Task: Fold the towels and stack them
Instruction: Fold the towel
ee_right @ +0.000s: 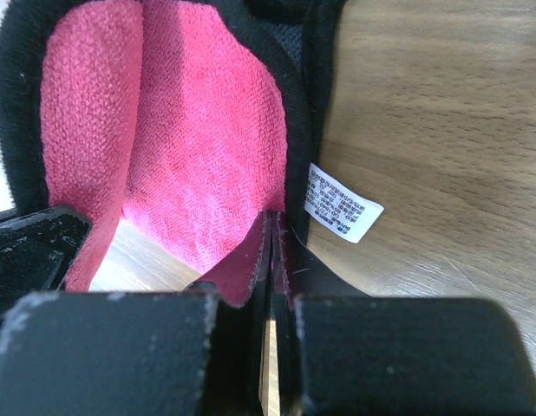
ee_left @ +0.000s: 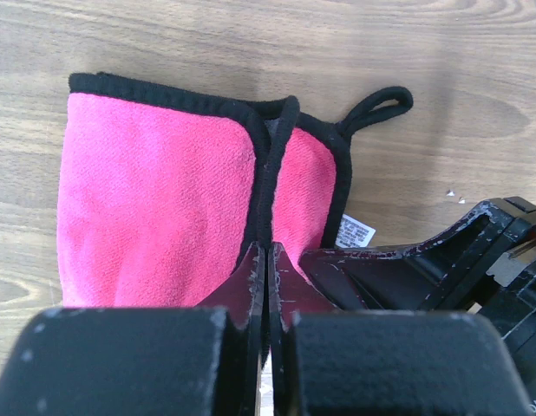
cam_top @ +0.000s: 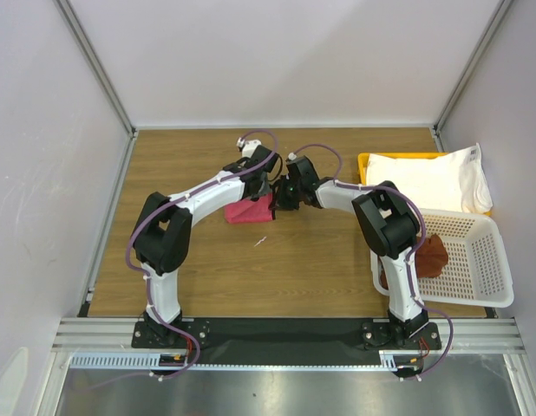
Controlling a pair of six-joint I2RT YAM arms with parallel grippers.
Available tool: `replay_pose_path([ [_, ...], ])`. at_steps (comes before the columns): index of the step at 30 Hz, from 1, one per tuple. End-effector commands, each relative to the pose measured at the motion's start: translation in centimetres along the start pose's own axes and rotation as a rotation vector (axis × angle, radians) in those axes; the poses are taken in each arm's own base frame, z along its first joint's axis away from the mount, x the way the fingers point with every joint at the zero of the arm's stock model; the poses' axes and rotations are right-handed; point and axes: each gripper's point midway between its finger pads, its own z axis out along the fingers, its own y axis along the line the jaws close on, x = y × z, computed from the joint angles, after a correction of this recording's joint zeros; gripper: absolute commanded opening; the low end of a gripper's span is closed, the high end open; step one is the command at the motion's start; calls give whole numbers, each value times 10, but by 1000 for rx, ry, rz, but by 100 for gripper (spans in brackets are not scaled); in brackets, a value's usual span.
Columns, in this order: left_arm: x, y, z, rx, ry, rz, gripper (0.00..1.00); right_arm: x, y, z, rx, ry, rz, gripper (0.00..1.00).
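A magenta-pink towel with black trim lies partly folded on the wooden table, mid-centre. In the left wrist view the pink towel has one flap lying over the other, and my left gripper is shut on the black edge where they meet. My right gripper is shut on the trim of the same towel, next to its white label. Seen from above, the left gripper and right gripper sit close together at the towel's right edge. A white towel and a reddish-brown towel lie to the right.
The white towel rests on a yellow tray at the back right. The reddish-brown one sits inside a white perforated basket at the right edge. A small white scrap lies on the wood in front of the pink towel.
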Motion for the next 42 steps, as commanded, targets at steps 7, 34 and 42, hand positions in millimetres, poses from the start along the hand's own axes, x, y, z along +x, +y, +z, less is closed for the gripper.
replay_pose_path([
  [7, -3, -22, -1, 88, -1, -88, 0, -2, -21, 2, 88, -31, 20, 0],
  [34, 29, -49, 25, 196, 98, -84, 4, -5, -44, -4, 115, -43, 90, 0],
  [42, -29, -43, -9, 181, -34, -87, 60, -7, -42, -6, 113, -39, 86, 0],
])
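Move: My left hand holds the raised edge of the pink towel's flap. It is bound for the towel's right edge, about 4 cm to my left hand's right, level fore and aft and some 6 cm lower. The white tag lies about 1 cm farther out than my left hand and 5 cm right; the black loop is roughly 6 cm ahead and 6 cm right. My right hand's shut fingertips are already on that right edge, about 1 cm above it. With my left hand I carry the pinched flap edge about 4 cm right, first level, then sinking some 4 cm towards the towel's right edge beside my other fingers, rolling about 10 degrees. There I open the fingers about halfway and ease slightly back left and up. My right hand keeps its shut tips on the edge and drags it some 2 cm forward and to the right. ##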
